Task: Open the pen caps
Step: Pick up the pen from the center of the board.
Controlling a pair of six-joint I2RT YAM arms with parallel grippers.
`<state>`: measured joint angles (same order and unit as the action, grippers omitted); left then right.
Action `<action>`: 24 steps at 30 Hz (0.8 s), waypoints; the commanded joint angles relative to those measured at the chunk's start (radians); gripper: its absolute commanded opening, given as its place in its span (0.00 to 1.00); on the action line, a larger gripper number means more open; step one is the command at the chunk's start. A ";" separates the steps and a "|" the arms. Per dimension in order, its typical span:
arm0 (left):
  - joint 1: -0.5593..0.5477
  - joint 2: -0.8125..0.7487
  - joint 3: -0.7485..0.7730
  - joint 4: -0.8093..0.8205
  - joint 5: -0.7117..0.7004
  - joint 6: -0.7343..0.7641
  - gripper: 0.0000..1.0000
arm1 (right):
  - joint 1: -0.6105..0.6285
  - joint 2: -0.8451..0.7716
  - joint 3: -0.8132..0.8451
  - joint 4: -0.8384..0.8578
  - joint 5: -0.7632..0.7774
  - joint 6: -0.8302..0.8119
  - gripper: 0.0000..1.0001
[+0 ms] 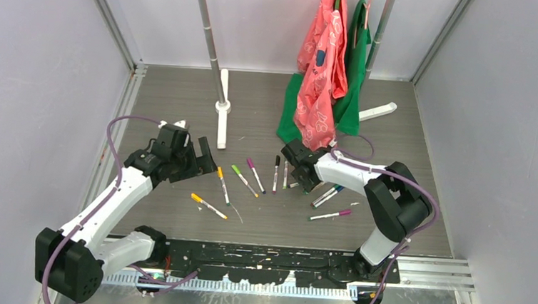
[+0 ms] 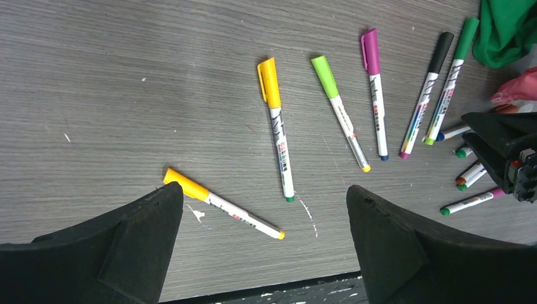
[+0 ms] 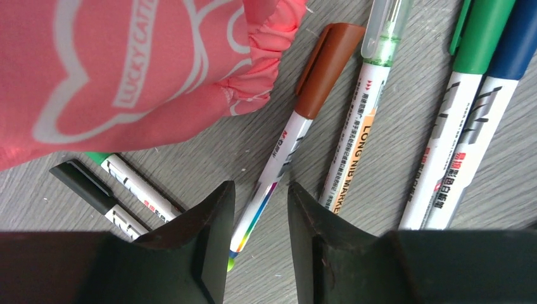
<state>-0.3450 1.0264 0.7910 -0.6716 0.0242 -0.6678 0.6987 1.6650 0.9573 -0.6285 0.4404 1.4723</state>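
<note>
Several capped pens lie fanned out on the grey table (image 1: 185, 89). In the left wrist view their pen caps are orange (image 2: 185, 184), yellow (image 2: 269, 82), light green (image 2: 325, 76), magenta (image 2: 370, 50), black (image 2: 441, 52) and green (image 2: 468, 38). My left gripper (image 2: 263, 190) hangs wide open above the orange-capped pen (image 1: 209, 206), touching nothing. My right gripper (image 3: 259, 187) is low over the right-hand cluster, half open. Its fingers straddle the white barrel of the brown-capped pen (image 3: 278, 158) without clamping it. The brown cap (image 3: 329, 66) is on. Beside it lie clear-capped (image 3: 386, 31), green (image 3: 484, 35) and blue (image 3: 519, 38) pens.
A pink garment (image 1: 321, 77) and a green one (image 1: 354, 72) hang from a rack at the back, the pink hem reaching the table just beyond my right gripper (image 1: 299, 170). A grey rack pole (image 1: 209, 40) with a white foot (image 1: 223, 116) stands behind my left gripper (image 1: 201, 163).
</note>
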 commanded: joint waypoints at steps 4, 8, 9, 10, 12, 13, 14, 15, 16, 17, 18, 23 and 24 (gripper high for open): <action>0.000 -0.004 0.037 0.012 0.008 0.020 1.00 | -0.018 0.044 -0.023 0.013 -0.035 0.012 0.28; 0.000 -0.008 0.031 0.007 0.002 0.017 1.00 | -0.022 0.048 -0.017 -0.009 -0.041 -0.002 0.19; 0.000 -0.010 0.030 0.007 0.000 0.016 1.00 | -0.022 0.044 -0.015 -0.017 -0.036 -0.008 0.18; 0.000 -0.011 0.030 0.007 0.000 0.014 1.00 | -0.022 0.038 -0.011 -0.025 -0.030 -0.017 0.17; 0.000 -0.011 0.030 0.006 -0.004 0.012 1.00 | -0.022 0.024 0.000 -0.048 -0.011 -0.041 0.14; 0.000 -0.011 0.031 0.007 -0.004 0.010 1.00 | -0.022 0.014 0.007 -0.061 0.002 -0.055 0.13; -0.001 -0.008 0.033 0.007 -0.004 0.006 1.00 | -0.021 0.003 0.013 -0.072 0.014 -0.070 0.12; 0.000 -0.005 0.038 0.006 -0.002 0.004 1.00 | -0.019 -0.011 0.020 -0.082 0.029 -0.090 0.10; 0.000 0.000 0.042 0.006 0.001 0.000 1.00 | -0.017 -0.028 0.024 -0.093 0.042 -0.105 0.08; 0.000 0.005 0.047 0.006 0.005 -0.003 1.00 | -0.012 -0.044 0.029 -0.106 0.055 -0.118 0.07; 0.000 0.013 0.053 0.006 0.012 -0.007 1.00 | -0.007 -0.062 0.031 -0.117 0.067 -0.130 0.06; 0.000 0.044 0.077 0.012 0.044 -0.030 1.00 | 0.019 -0.165 0.016 -0.161 0.090 -0.173 0.02; 0.000 0.048 0.082 0.014 0.047 -0.033 1.00 | 0.027 -0.183 0.012 -0.165 0.088 -0.181 0.01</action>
<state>-0.3450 1.0622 0.8192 -0.6735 0.0330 -0.6800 0.7002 1.5944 0.9623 -0.7353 0.4686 1.3403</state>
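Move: The brown-capped pen lies just under the right fingers, near its tail end. Its middle is about 3 cm to the right, 1 cm ahead and 1 cm below. The clear-capped pen lies roughly 6 cm to the right, level with the hand. To its left, the green-capped pen lies 4 cm left and 4 ahead, the black-capped one 7 cm left and 3 ahead. From the left hand the brown-capped pen is some 29 cm right, 4 ahead and 12 below. Keep the right gripper low over the tail half of the brown-capped pen and close the half-open fingers until they pinch its white barrel. Hold there briefly, then draw back and to the right about 2 cm each way while rising nearly 2 cm away from the board, tilting the wrist under 10 degrees and keeping the grip. ##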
